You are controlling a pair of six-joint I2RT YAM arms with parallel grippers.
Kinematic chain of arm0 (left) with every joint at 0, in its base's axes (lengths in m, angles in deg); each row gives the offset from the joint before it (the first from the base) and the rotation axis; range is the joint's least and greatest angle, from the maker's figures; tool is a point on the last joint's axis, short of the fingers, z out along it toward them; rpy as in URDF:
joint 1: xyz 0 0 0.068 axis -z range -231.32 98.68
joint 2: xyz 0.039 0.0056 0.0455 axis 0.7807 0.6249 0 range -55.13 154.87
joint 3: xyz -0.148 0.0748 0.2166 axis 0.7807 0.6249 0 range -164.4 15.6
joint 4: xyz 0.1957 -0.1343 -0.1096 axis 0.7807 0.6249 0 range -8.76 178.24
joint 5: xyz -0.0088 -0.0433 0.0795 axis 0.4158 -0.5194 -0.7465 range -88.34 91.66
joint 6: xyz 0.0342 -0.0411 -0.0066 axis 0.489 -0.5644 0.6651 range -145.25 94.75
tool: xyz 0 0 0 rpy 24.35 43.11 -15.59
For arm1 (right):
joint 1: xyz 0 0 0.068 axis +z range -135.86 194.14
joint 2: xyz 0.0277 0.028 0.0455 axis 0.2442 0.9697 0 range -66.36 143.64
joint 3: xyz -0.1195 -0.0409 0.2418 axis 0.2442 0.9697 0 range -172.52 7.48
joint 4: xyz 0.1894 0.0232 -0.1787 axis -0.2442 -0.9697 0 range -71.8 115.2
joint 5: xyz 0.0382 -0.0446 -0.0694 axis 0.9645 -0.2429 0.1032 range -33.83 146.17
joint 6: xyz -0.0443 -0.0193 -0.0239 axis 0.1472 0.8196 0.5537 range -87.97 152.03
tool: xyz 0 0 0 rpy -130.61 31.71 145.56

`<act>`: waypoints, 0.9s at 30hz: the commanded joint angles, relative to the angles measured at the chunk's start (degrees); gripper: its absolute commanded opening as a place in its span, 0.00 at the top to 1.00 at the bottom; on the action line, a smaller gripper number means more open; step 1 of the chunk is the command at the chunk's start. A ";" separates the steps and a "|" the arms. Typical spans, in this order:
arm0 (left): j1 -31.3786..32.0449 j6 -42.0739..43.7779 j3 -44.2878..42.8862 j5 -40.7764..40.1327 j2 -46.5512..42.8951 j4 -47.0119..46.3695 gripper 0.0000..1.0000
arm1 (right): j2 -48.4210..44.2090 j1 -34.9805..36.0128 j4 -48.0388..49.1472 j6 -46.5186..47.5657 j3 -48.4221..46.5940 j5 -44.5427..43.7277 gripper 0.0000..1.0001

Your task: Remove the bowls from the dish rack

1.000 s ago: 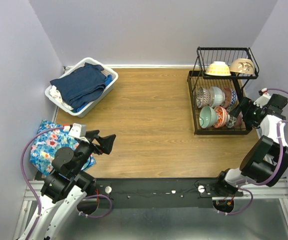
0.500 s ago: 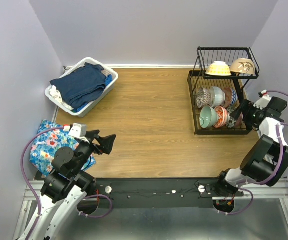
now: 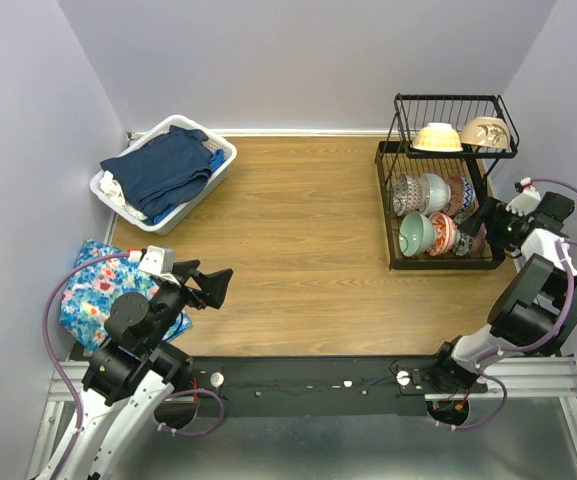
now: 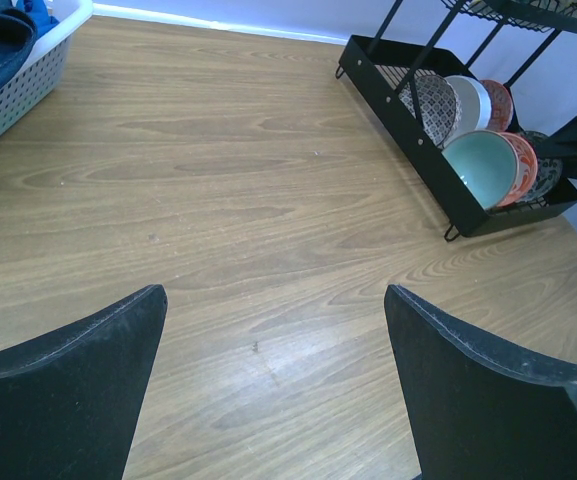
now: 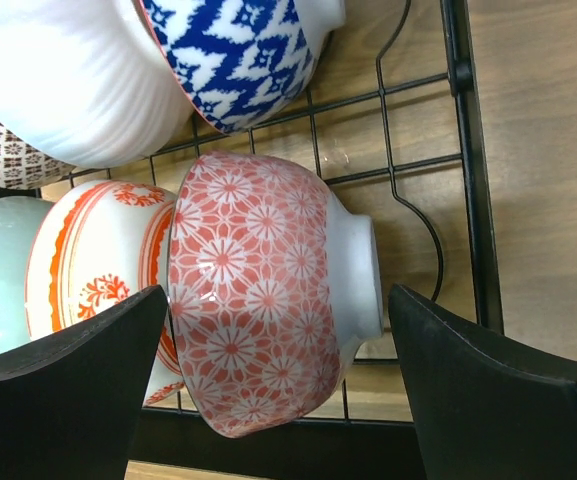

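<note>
The black wire dish rack [image 3: 443, 266] stands at the far right of the table. Its upper tier holds a cream-yellow bowl [image 3: 436, 137] and a beige bowl [image 3: 485, 132]. Several bowls stand on edge in the lower tier, among them a mint green bowl [image 3: 416, 233]. My right gripper [image 3: 488, 222] is at the rack's right side, open. In the right wrist view a red floral bowl [image 5: 258, 250] lies between the spread fingers of my right gripper [image 5: 278, 292], next to an orange-banded bowl [image 5: 98, 270]. My left gripper [image 3: 213, 282] hangs open over the near left of the table, holding nothing.
A white laundry basket [image 3: 223, 150] with dark blue clothes sits at the far left. A floral cloth [image 3: 93, 295] lies by the left arm's base. Walls close in on the left, back and right, near the rack. Bare wood [image 4: 268, 200] lies between the left gripper and the rack.
The right arm has shifted slightly beside the rack, its gripper staying at the lower tier. The left arm has not moved.
</note>
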 commanded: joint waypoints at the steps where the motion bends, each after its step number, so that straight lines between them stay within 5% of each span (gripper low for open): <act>1: 0.23 0.50 -0.21 0.44 0.22 -0.09 0.01 | 1.60 -0.81 0.53 2.00 -1.95 4.08 0.00; 12: 0.23 0.50 -0.12 0.35 -0.04 0.00 0.01 | 1.60 -1.08 -0.96 2.97 -1.95 6.37 0.01; 27: 0.23 0.68 -0.12 0.79 -1.36 -0.35 0.01 | -0.68 -1.08 -2.19 2.26 -2.48 6.02 0.29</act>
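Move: The pink floral bowl stands on its side at the right end of the rack's near row. Its middle is almost between the right fingers, about 1 cm ahead, 1 cm left and 2 cm below. From the right hand, the orange bowl is roughly 8 cm left and level fore-and-aft, and the blue-patterned bowl some 11 cm ahead and 3 cm left. For the left hand, the pink bowl lies about 67 cm right, 16 cm ahead and 17 cm below. The pink floral bowl is pinched across its depth by the right hand, one finger on the rim side next to the orange bowl, the other at the white foot. The hand practically stays in place, easing only about half a centimetre left and turning some 5 degrees, mostly counter-clockwise. Then the wide-open fingers close by about a fifth, until both meet the bowl. ##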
